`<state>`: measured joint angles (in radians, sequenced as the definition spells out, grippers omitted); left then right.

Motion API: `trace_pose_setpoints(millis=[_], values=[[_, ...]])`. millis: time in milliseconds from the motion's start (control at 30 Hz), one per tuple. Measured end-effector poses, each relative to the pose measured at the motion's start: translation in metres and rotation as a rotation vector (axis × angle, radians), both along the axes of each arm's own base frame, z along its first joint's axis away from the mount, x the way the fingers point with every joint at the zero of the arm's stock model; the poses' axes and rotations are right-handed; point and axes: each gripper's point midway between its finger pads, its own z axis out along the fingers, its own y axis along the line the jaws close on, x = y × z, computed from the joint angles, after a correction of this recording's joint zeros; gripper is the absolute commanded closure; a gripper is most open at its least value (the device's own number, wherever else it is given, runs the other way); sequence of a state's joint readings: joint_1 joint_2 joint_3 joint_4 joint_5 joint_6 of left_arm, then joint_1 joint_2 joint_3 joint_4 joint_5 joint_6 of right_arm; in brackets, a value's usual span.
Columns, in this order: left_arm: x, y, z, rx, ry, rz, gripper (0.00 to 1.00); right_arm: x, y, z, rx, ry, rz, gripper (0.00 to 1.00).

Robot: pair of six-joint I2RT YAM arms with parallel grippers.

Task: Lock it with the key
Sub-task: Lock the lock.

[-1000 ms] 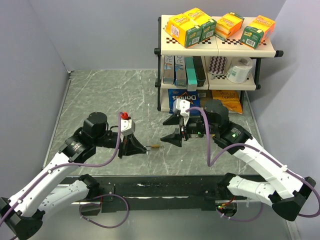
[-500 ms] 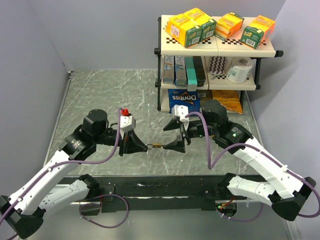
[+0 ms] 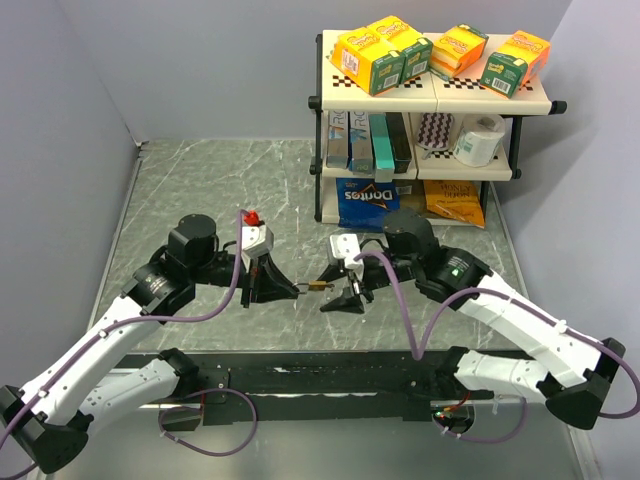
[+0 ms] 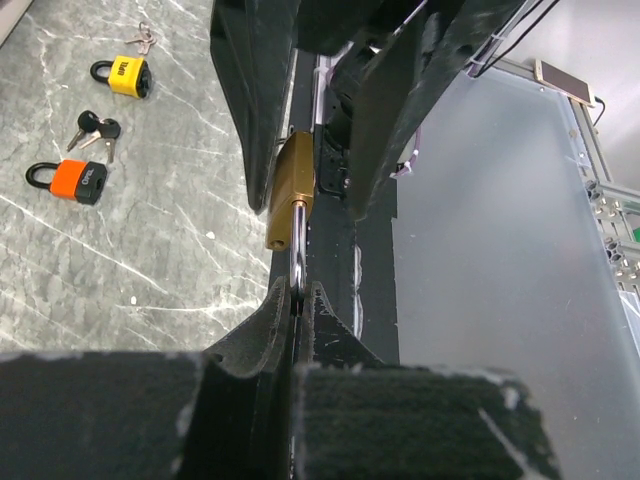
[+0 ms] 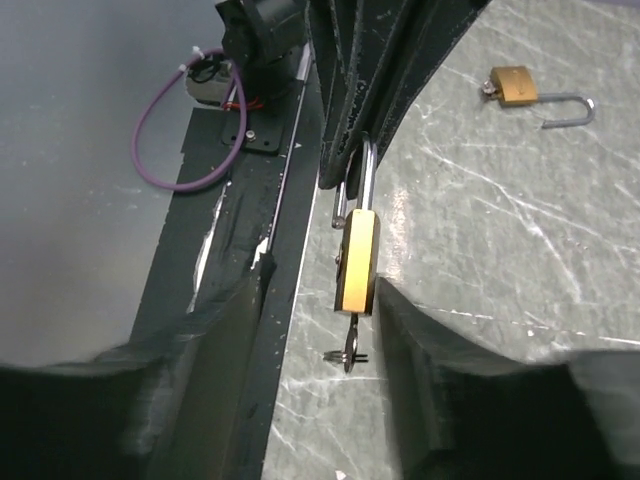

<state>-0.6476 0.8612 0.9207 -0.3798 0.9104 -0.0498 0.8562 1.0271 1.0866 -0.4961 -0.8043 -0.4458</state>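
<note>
A brass padlock (image 5: 358, 262) hangs level above the table, and my left gripper (image 4: 297, 300) is shut on its steel shackle (image 4: 297, 255). A small key (image 5: 347, 352) sticks out of the lock's bottom end. My right gripper (image 5: 330, 375) is open, its fingers (image 5: 225, 380) standing on either side of the key and the lock's lower end, with a wide gap on the left side. In the top view the padlock (image 3: 318, 286) sits between the left gripper (image 3: 293, 291) and the right gripper (image 3: 338, 292) at the table's middle front.
An orange padlock (image 4: 78, 180), a yellow padlock (image 4: 125, 75) and loose keys (image 4: 95, 128) lie on the marble table. Another brass padlock (image 5: 515, 85) lies there with its shackle open. A shelf rack (image 3: 430, 100) with boxes stands at the back right.
My right gripper has moved slightly down and toward the front by the padlock, and its fingers now straddle the key end. The left gripper has kept hold of the shackle, shifting slightly right.
</note>
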Motion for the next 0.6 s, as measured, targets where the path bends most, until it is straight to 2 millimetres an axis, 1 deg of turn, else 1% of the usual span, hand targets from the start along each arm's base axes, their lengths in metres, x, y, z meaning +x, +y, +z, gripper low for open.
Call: trace_pose_setpoints(millis=[33, 67, 133, 167, 267, 333, 367, 600], values=[[0.0001, -0.0001, 0.0000, 0.000, 0.000, 0.000, 0.99, 0.0000, 0.0014, -0.0018, -0.005, 0.004, 0.002, 0.55], [0.0001, -0.0001, 0.0002, -0.001, -0.001, 0.000, 0.99, 0.0003, 0.0021, -0.0025, -0.007, 0.002, 0.003, 0.63], [0.0001, -0.0001, 0.0003, -0.001, -0.002, 0.000, 0.99, 0.0017, 0.0034, -0.0040, -0.011, 0.003, 0.001, 0.72], [0.0000, -0.0001, 0.0003, -0.001, -0.001, 0.000, 0.99, 0.0024, 0.0041, -0.0037, -0.012, 0.003, -0.001, 0.81], [-0.0013, 0.0002, 0.0009, -0.003, -0.003, -0.006, 0.99, 0.0054, 0.0051, -0.0033, -0.014, 0.005, -0.015, 0.91], [-0.0018, 0.0005, 0.0018, -0.006, -0.005, -0.006, 0.99, 0.0062, 0.0054, -0.0036, -0.015, 0.007, -0.020, 0.95], [-0.0019, 0.0006, 0.0020, -0.006, -0.006, -0.006, 0.99, 0.0065, 0.0057, -0.0031, -0.014, 0.008, -0.022, 1.00], [-0.0027, -0.0003, 0.0071, -0.026, 0.000, 0.001, 0.99, 0.0060, 0.0078, 0.0009, -0.004, 0.032, -0.027, 1.00]])
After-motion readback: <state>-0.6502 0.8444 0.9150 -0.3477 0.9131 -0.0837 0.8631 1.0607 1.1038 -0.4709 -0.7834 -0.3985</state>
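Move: The brass lock body hangs about 2 cm to the left of the right gripper's hand point and 1 cm ahead of it, at about its height, between the open fingers. The key in its end sits about 1 cm to the right of that hand point and 1 cm ahead; the shackle lies some 4 cm to its left and 1 cm ahead. The left gripper keeps hold of the shackle, with the lock body about 4 cm to its right, level ahead and 1 cm lower. Close the right gripper from well open to a pinch on both sides of the brass lock body at its key end, leaving the key between the fingers behind the pads. While closing, ease that hand about 1 cm left and forward, onto the body. Keep the left fingers shut on the shackle, nearly in place. ##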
